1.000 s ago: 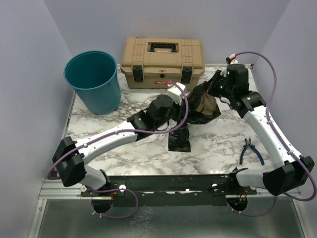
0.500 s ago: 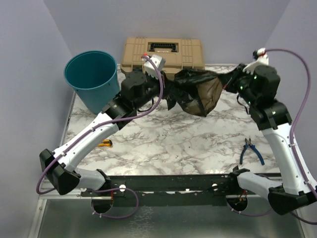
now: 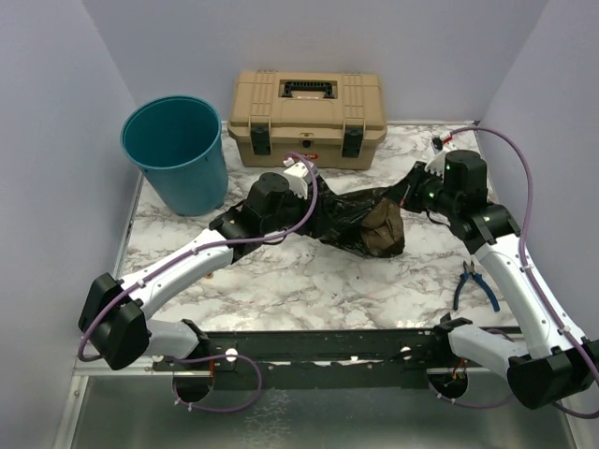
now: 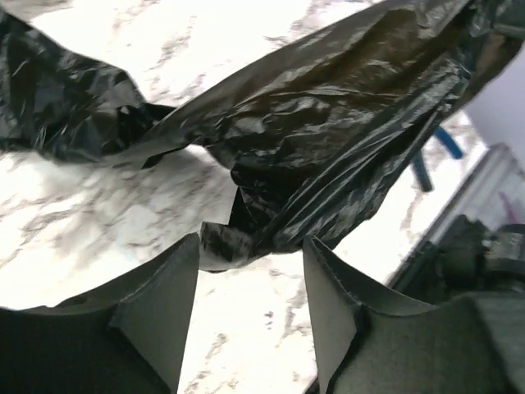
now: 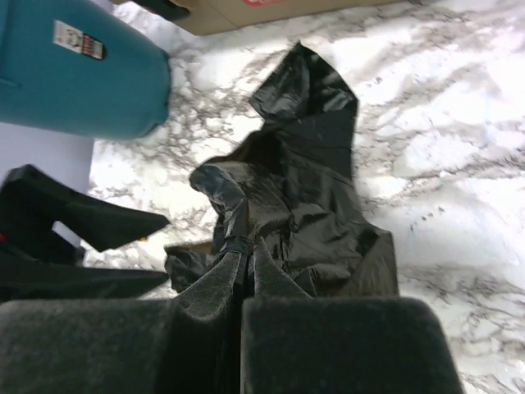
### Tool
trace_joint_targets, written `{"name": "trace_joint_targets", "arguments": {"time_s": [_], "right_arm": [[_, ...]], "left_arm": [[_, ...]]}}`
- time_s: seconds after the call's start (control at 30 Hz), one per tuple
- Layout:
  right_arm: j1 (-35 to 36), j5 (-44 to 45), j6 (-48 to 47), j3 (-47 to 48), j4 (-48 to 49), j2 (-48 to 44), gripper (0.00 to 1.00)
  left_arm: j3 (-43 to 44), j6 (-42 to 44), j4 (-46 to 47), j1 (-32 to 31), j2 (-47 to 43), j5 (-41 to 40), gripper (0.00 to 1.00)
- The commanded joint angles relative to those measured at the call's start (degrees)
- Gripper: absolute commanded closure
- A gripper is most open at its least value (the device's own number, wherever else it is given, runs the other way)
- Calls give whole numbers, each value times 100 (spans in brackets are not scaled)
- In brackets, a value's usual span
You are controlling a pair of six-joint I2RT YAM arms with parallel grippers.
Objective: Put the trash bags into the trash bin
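The black trash bag (image 3: 360,223) hangs crumpled above the marble table between my two grippers. My right gripper (image 3: 412,192) is shut on a twisted bunch of the bag (image 5: 303,189), its tips (image 5: 246,254) pinching the film. My left gripper (image 3: 316,213) is open at the bag's left end. In the left wrist view its fingers (image 4: 250,275) stand apart over bare marble, and a corner of the bag (image 4: 328,148) lies just past the left fingertip (image 4: 184,271). The teal trash bin (image 3: 175,150) stands upright at the back left, also in the right wrist view (image 5: 82,74).
A tan toolbox (image 3: 307,117) with black latches stands at the back, right of the bin. Blue-handled pliers (image 3: 474,282) lie near the right arm. Purple walls close in both sides and the back of the table (image 3: 309,281).
Both arms came down from a raised, stretched hold and the bag is still held above the table. My left gripper opened and let go of the bag; the right stays shut on it.
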Motion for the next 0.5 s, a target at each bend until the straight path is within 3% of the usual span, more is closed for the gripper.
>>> {"name": "trace_joint_targets", "arguments": {"time_s": [0.0, 0.13, 0.47], "right_arm": [[-10, -400, 73, 186, 135, 9, 99], [-6, -456, 100, 259, 106, 31, 99], [-6, -502, 57, 560, -44, 205, 99]], "left_arm": [[41, 420, 168, -17, 107, 1369, 30], [-120, 780, 152, -356, 220, 1485, 19], [-660, 1095, 326, -1037, 51, 153, 6]]}}
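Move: The black trash bag hangs from my closed right fingers; its middle is about 8 cm right of my left hand, 2 cm ahead and some 8 cm below. From my right hand that middle is about 6 cm left, 2 cm back and 13 cm below. The toolbox stands roughly 31 cm ahead of my left hand and 4 cm left, about 10 cm lower; the trash bin is some 18 cm ahead, 34 cm left and 5 cm lower. With its fingers already half open, my left hand draws back about 8 cm, also going right and sinking some 4 cm each, round to the near side of the hanging bag. On the way I swing it some 20 degrees clockwise and spread the fingers almost fully. My right hand keeps its pinch on the bag and lifts it only about 2 cm. ##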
